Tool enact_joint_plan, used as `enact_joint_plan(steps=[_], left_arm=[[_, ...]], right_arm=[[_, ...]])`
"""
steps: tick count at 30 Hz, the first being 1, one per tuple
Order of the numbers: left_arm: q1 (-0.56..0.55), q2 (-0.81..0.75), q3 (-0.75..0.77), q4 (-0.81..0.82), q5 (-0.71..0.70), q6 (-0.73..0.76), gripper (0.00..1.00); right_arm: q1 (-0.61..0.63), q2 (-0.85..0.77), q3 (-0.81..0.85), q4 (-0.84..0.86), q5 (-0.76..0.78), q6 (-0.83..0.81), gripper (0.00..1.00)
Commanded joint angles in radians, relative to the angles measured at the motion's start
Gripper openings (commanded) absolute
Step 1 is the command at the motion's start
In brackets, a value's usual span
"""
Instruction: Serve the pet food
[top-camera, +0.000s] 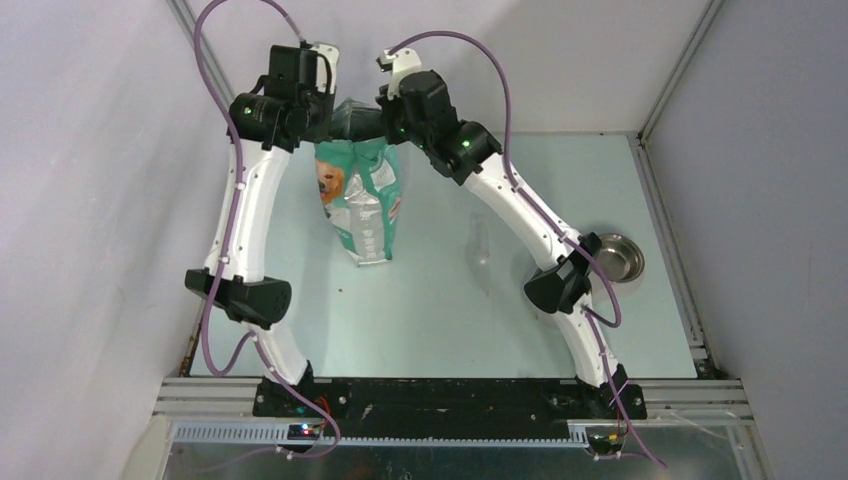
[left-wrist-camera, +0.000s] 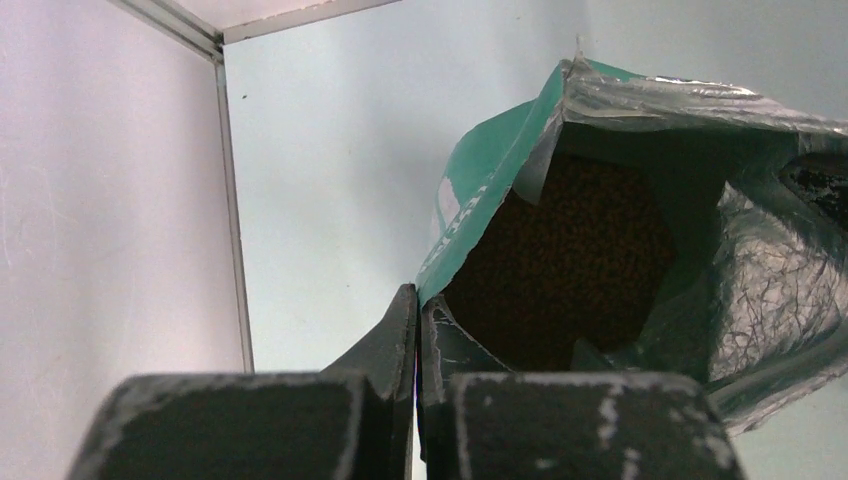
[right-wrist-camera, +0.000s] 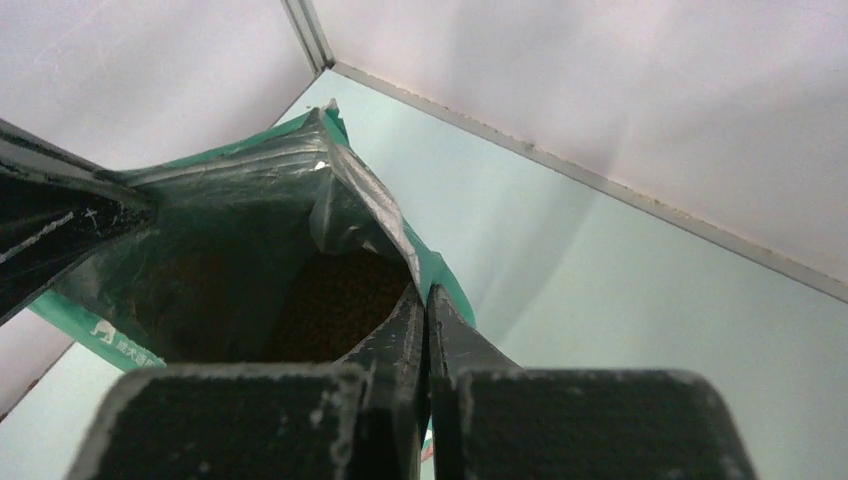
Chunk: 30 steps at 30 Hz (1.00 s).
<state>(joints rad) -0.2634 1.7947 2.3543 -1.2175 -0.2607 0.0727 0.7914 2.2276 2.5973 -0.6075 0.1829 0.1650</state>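
Observation:
The teal-green bag (top-camera: 362, 200) stands at the back of the table with its mouth pulled open between my two grippers. The left gripper (top-camera: 333, 116) is shut on the bag's left rim (left-wrist-camera: 480, 215), with one finger inside the mouth and one outside. On the opposite rim (right-wrist-camera: 400, 235) the right gripper (top-camera: 378, 121) is shut the same way. Brown pet food (left-wrist-camera: 570, 260) fills the bag's inside and shows in the right wrist view too, pet food (right-wrist-camera: 340, 300) lying below the silver lining. In the wrist views each gripper (left-wrist-camera: 418, 300) (right-wrist-camera: 427, 295) pinches the thin bag wall.
A steel bowl (top-camera: 617, 258) sits at the right side of the table, partly behind the right arm's elbow. A clear plastic scoop (top-camera: 481, 243) lies on the table between the bag and the bowl. Walls close in the back and left.

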Motion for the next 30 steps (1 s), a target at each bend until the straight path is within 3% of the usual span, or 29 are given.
enact_joint_plan(steps=[1,4,11,16,20,23,26,30], left_arm=[[0.013,-0.112,0.055,0.127,-0.008,0.060,0.00],[0.014,-0.089,0.061,0.062,0.092,-0.012,0.00],[0.013,-0.055,0.026,0.100,0.186,-0.067,0.00],[0.013,-0.004,0.031,0.115,0.213,-0.108,0.05],[0.013,0.027,0.050,0.142,0.189,-0.115,0.27],[0.013,0.039,0.058,0.168,0.143,-0.121,0.54],[0.013,0.041,0.074,0.178,0.117,-0.123,0.63],[0.013,0.034,0.072,0.191,0.112,-0.112,0.67]], right_arm=[[-0.048,-0.045,0.098,0.145,0.032,0.004,0.00],[-0.062,-0.050,0.090,0.111,-0.075,0.065,0.00],[-0.084,-0.056,0.048,0.119,-0.289,0.133,0.00],[-0.095,-0.051,0.027,0.136,-0.378,0.147,0.21],[-0.098,-0.047,0.030,0.153,-0.413,0.160,0.27],[-0.107,-0.046,0.044,0.172,-0.455,0.167,0.32],[-0.121,-0.050,0.055,0.180,-0.479,0.170,0.34],[-0.169,-0.075,0.023,0.167,-0.507,0.174,0.35]])
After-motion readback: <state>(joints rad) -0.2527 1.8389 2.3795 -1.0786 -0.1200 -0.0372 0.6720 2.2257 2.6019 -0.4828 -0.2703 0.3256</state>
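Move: Both hands start already pinching opposite sides of the open pet-food bag's rim, about 11 cm apart. From the left hand, the bag's middle is some 6 cm to the right, 2 cm back and 17 cm below. From the right hand, it lies about 5 cm to the left, 4 cm back and 17 cm down. Nothing else stands close by. Both hands let go of the bag's rim: the left, still pinching, first draws its side about 3 cm right, then opens wide and goes forward some 3 cm. The right stays nearly in place, turning, then opens about a third and rises roughly 4 cm, turned 15 degrees or so counter-clockwise with its left side rolled up. ##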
